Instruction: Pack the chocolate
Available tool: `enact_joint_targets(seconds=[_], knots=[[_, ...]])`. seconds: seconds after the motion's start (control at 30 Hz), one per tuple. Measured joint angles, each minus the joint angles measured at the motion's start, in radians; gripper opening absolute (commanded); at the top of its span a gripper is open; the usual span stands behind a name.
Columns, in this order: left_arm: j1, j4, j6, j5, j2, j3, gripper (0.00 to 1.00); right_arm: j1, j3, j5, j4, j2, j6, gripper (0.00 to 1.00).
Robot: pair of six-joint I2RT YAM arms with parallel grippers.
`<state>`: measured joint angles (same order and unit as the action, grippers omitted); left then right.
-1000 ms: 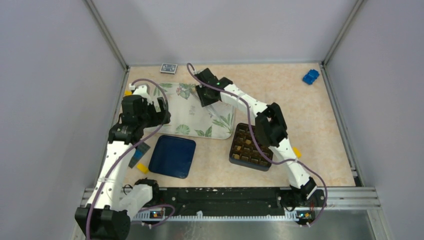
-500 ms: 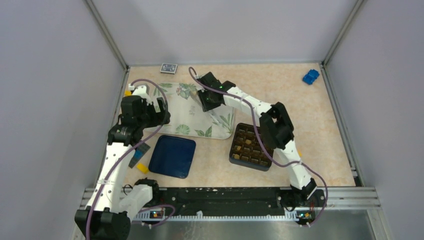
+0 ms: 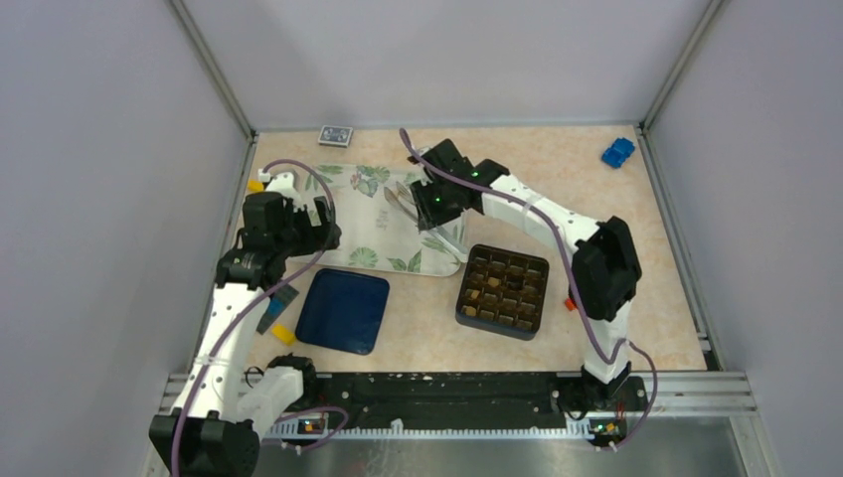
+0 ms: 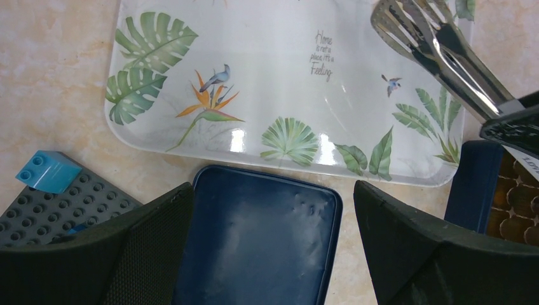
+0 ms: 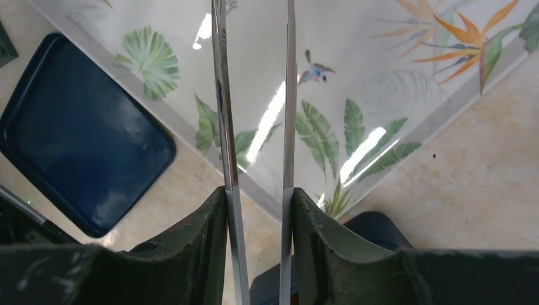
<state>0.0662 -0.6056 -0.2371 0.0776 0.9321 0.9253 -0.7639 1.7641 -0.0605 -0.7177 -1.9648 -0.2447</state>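
The chocolate shows as small tan and brown pieces in some cells of the dark gridded box, right of centre. My right gripper is shut on the handles of metal tongs. It hovers over the right end of the leaf-print tray, just behind the box. No piece shows between the tong blades. My left gripper stands wide open and empty above the dark blue lid.
A grey studded baseplate with a light-blue brick lies left of the lid. Yellow blocks sit near the left arm. At the back are a card box and a blue toy.
The right arm has swung to the right with the tongs, its elbow clearing off the gridded box, which now shows whole. The left arm has not moved.
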Motion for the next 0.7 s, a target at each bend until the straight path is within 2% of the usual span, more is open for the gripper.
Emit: enact_joint_targets(seconds=[0.23,0.5,0.7], knots=[[0.000,0.001,0.000,0.006,0.009,0.000,0.99,0.000,-0.145,0.009,-0.082,0.211,0.011,0.14],[0.000,0.010,-0.004,0.017,0.063,0.000,0.99,0.000,-0.298,0.083,-0.269,0.519,0.011,0.14],[0.000,0.039,-0.025,0.045,0.111,0.000,0.99,0.000,-0.409,0.143,-0.447,0.738,-0.066,0.15]])
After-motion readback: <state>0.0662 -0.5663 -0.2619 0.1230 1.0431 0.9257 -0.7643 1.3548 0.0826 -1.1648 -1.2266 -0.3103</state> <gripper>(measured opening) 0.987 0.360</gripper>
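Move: The right hand already holds the tongs; the chocolate box lies about 14 cm to its right, 10 cm back and some 12 cm below. The white tray's middle is roughly 7 cm ahead and 9 cm left, while the navy tray sits about 13 cm back and 18 cm left, both about 14 cm below. From the left hand, the box is some 35 cm right, 5 cm back and 18 cm lower. Keeping its grip, the right hand swings the tongs right and back about 23 cm, rising, over the chocolate box. ##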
